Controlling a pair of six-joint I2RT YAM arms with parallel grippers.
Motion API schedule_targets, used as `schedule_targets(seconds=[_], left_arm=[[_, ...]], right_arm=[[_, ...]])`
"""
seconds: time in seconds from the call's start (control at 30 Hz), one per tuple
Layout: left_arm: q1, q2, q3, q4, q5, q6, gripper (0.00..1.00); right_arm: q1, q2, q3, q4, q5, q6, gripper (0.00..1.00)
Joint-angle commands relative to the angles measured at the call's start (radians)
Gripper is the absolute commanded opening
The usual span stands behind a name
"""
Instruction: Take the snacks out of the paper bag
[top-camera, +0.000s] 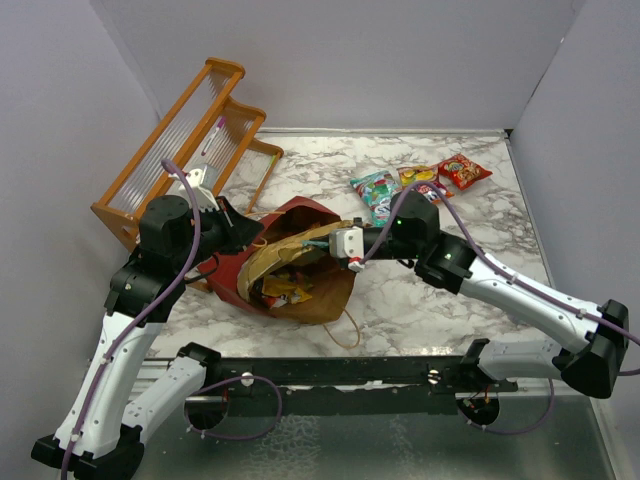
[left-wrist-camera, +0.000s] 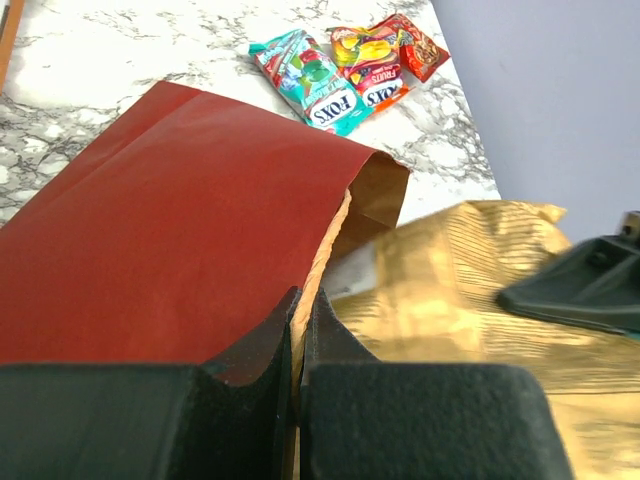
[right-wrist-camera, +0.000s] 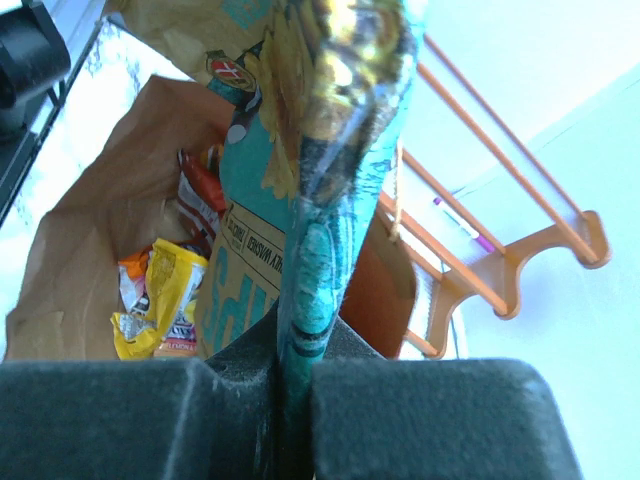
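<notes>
The red paper bag (top-camera: 232, 277) stands on the marble table, mouth open upward. My left gripper (top-camera: 243, 232) is shut on the bag's upper rim (left-wrist-camera: 322, 245), the paper edge pinched between its fingers. My right gripper (top-camera: 336, 243) is at the mouth, shut on the teal sealed edge of a large gold-tan chip bag (right-wrist-camera: 300, 110), which is partly out of the mouth (top-camera: 290, 246). Yellow (right-wrist-camera: 165, 295) and red (right-wrist-camera: 200, 190) packets lie inside the bag. A teal packet (top-camera: 376, 190), an orange-yellow one (top-camera: 420, 180) and a red one (top-camera: 464, 171) lie on the table at the back right.
An orange wooden rack (top-camera: 190, 130) holding a purple pen (top-camera: 216, 130) leans at the back left, close behind the left arm. A twine handle (top-camera: 346, 330) trails from the bag toward the table's near edge. Grey walls enclose the table on three sides.
</notes>
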Motion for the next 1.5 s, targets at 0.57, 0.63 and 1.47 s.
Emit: schedule_targets(seconds=[0.57, 0.63, 1.47], left_arm=[[-0.004, -0.02, 0.031, -0.025, -0.072, 0.027, 0.0], [-0.003, -0.019, 0.033, -0.028, -0.077, 0.032, 0.0], [-0.004, -0.018, 0.04, -0.034, -0.071, 0.024, 0.0]], right_arm=[[0.009, -0.275, 0.237, -0.157, 0.396, 0.296, 0.01], [0.009, -0.272, 0.253, -0.156, 0.472, 0.342, 0.01], [-0.225, -0.1, 0.075, 0.057, 1.43, 0.502, 0.01]])
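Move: Ahead of the right hand, which already pinches the gold-and-teal chip bag, lie the emptied-out snacks: the yellow-red pack it heads for is about 36 cm forward, 24 cm right and 31 cm down. The teal pack lies about 10 cm left of that pack and 3 cm nearer, the red pack 9 cm right and 3 cm farther. The paper bag sits 6 cm ahead of the hand, 7 cm left and 20 cm down. From the left hand, the yellow-red pack is about 32 cm forward, 36 cm right, 32 cm down. Drawing the chip bag away from the paper bag's mouth, the right hand rises about 15 cm while going right and slightly back, then swings forward and farther right towards the laid-out packs, some 20 cm rightward in all, dipping at the end. It turns clockwise about 80 degrees until the fingers point forward, keeping its pinch. The left hand stays put, still pinching the paper bag's handle. ##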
